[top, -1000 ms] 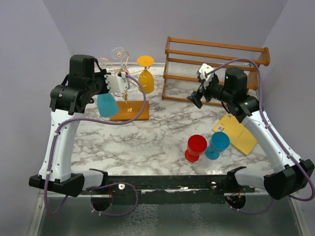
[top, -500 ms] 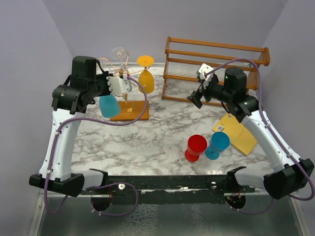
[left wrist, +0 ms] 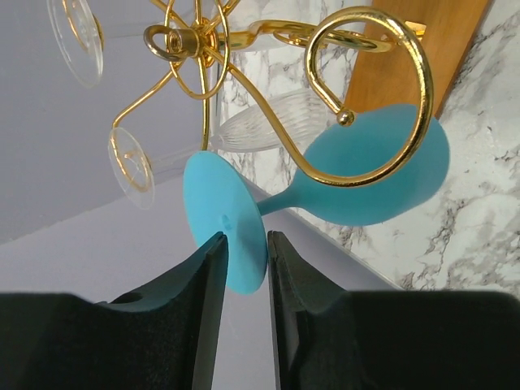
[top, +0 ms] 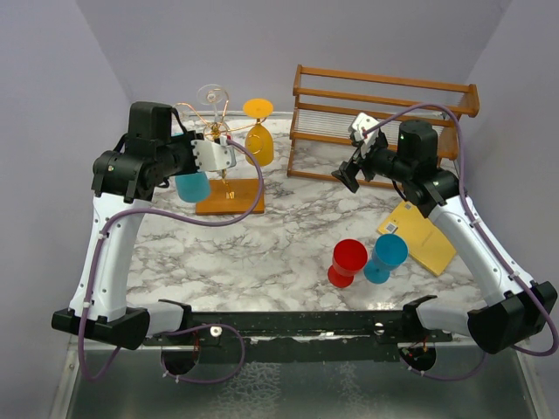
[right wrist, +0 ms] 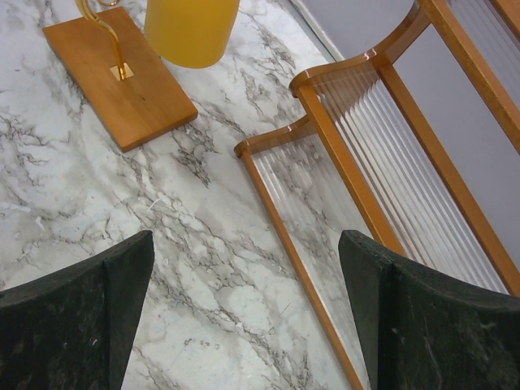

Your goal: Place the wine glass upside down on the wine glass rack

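A light blue wine glass [top: 192, 185] hangs upside down on the wine glass rack [top: 231, 197]. Its stem rests in a curled gold arm [left wrist: 410, 97], with the bowl [left wrist: 382, 183] below and the foot [left wrist: 223, 219] above. My left gripper [left wrist: 245, 240] is open a little, one finger on each side of the foot's rim, no longer pinching it. In the top view that gripper [top: 210, 157] sits just left of the rack's post. My right gripper [right wrist: 244, 244] hovers wide open over the marble near the wooden shelf, holding nothing.
A yellow glass [top: 258, 140] and a clear glass [top: 212, 94] also hang on the rack. The slatted wooden shelf [top: 384, 113] stands at the back right. A red glass [top: 348, 260], a blue glass [top: 384, 255] and a yellow card [top: 419, 236] are at the front right.
My left jaws have parted from the blue glass's foot. The glass has settled closer to the post, hanging from the gold arm. The right arm has not moved.
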`<act>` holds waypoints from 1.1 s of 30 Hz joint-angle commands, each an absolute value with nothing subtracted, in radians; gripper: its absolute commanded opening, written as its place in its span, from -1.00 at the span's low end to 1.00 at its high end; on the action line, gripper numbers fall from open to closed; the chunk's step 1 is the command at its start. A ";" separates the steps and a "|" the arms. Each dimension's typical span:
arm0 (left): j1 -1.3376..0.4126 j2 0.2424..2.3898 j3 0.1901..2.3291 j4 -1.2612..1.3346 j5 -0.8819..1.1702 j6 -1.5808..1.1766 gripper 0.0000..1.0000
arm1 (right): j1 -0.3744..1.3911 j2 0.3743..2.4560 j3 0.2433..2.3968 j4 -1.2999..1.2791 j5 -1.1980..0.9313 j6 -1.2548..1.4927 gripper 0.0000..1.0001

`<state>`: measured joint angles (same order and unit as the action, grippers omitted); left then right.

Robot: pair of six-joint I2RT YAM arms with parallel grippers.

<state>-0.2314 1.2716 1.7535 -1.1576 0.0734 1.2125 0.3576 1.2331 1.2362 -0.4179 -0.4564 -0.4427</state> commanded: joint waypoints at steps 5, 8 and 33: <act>-0.236 1.247 1.775 -1.203 0.135 1.216 -0.37 | 0.354 1.233 1.225 -0.404 -0.445 -0.456 0.90; -0.236 1.246 1.781 -1.207 0.139 1.216 -0.36 | 0.353 1.232 1.226 -0.405 -0.444 -0.456 0.90; -0.236 1.248 1.901 -1.010 0.314 0.913 0.98 | 0.354 1.217 1.291 -0.621 -0.492 -0.635 0.91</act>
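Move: Right at the left hand's fingertips is the foot of the upside-down blue wine glass; the glass's middle lies about 2 cm ahead and 8 cm below. The rack's hub stands some 6 cm ahead and 8 cm right at hand height, an empty coil about 5 cm right and a little lower, and the ribbed clear glass hangs roughly 12 cm ahead. From the right hand the blue glass is about 36 cm left, 2 cm back, near its height. Letting go of the blue glass's foot, the left hand first eases about 1 cm back and down as its fingers slowly part, then rises some 6 cm, drifting about 3 cm right, and the fingers spring wide open on the way up. The wrist rolls about 15 degrees, left side dipping, as the fingertips come clear above the foot. At the very end the open right hand starts down and slightly back, about 1 cm. ##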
